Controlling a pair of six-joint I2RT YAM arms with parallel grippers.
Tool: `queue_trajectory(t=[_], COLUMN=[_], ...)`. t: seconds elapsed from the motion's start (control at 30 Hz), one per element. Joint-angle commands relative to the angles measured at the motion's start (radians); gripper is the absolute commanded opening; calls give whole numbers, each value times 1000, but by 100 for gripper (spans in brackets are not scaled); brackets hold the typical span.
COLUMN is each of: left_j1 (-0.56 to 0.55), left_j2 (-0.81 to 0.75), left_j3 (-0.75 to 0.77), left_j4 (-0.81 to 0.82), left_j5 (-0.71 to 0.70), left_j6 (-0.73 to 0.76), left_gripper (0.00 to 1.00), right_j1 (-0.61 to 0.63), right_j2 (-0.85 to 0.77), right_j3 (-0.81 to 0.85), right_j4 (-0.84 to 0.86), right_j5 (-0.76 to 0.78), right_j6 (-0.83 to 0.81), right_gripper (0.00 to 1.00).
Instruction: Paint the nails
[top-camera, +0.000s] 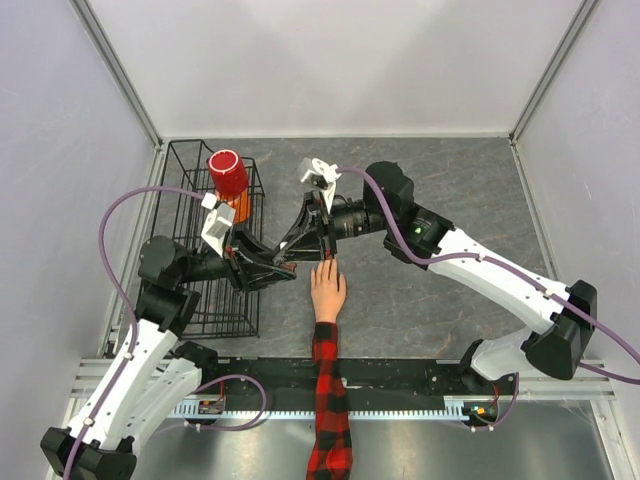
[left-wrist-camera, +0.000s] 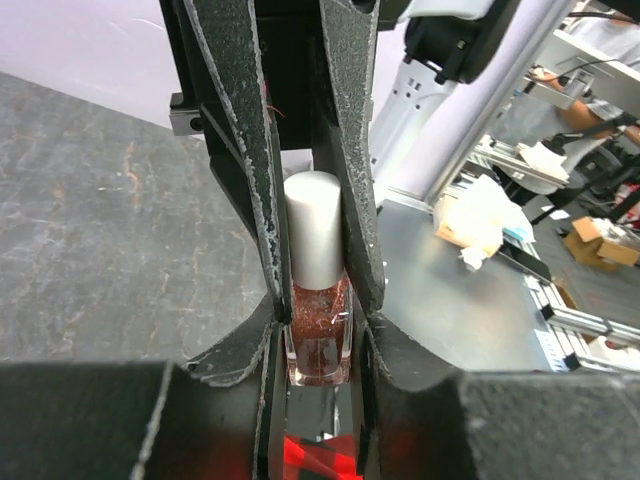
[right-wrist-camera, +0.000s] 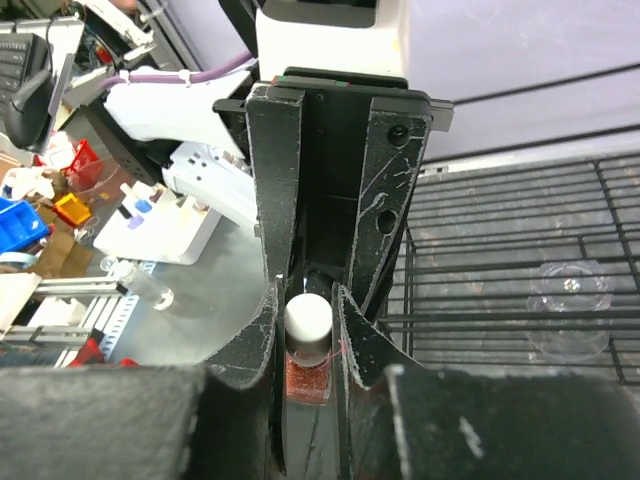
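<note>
The peach mannequin hand (top-camera: 327, 290) with a red-and-black plaid sleeve (top-camera: 328, 400) lies palm down at the table's middle, fingers pointing away. Its nails (top-camera: 326, 263) are too small to make out. Both grippers meet just beyond the fingertips. My left gripper (top-camera: 292, 266) (left-wrist-camera: 318, 345) is shut on the glass body of a small bottle of red glitter nail polish (left-wrist-camera: 320, 335). My right gripper (top-camera: 312, 246) (right-wrist-camera: 308, 325) is shut on the bottle's white cap (right-wrist-camera: 308, 318), which also shows in the left wrist view (left-wrist-camera: 316, 230). The cap sits on the bottle.
A black wire basket (top-camera: 190, 300) stands at the left, under the left arm, with a red cup (top-camera: 228, 172) at its far end. A black rail (top-camera: 420, 375) runs along the near edge. Grey walls close the left, back and right.
</note>
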Motion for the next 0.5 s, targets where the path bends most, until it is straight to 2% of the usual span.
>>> queue_trajectory(t=[0.0, 0.07, 0.1, 0.2, 0.27, 0.3, 0.47], left_j1=[-5, -5, -7, -7, -7, -7, -7], left_j2=[-10, -10, -12, -14, -21, -26, -46], left_j3=[110, 126, 137, 149, 149, 146, 137], left_j4=[-178, -292, -318, -419, -449, -453, -459], left_j5=[-78, -172, -206, -309, -360, -375, -399], left_j6=[211, 303, 355, 427, 447, 459, 473], left_gripper=[2, 2, 2, 2, 2, 2, 2], right_j1=[-45, -46, -46, -40, -8, 19, 105], right_j2=[-40, -30, -22, -10, -17, -19, 21], right_j3=[30, 78, 120, 168, 182, 202, 299], right_j4=[-89, -190, -262, -341, -372, -384, -447], right_j5=[64, 237, 284, 475, 562, 655, 824], right_j6=[-6, -26, -22, 3, 1, -6, -2], right_gripper=[9, 25, 39, 62, 67, 71, 71])
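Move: The left gripper still holds the nail polish bottle by its body, between its finger pads. The right gripper's fingers are still shut on the white cap, which lies right at its pads and roughly 3 cm above the left hand point. From the left gripper, the doll hand lies about 6 cm back, 9 cm to the right and 23 cm down; the red cup is some 21 cm ahead, 16 cm left and 15 cm below. Open the right fingers wide to let go of the white cap, swinging that gripper about 7 cm forward and slightly right as it turns some 30 degrees clockwise. Bring the left gripper forward alongside it, about 5 cm and a little left and down, turning counter-clockwise, and keep its grip on the bottle. ##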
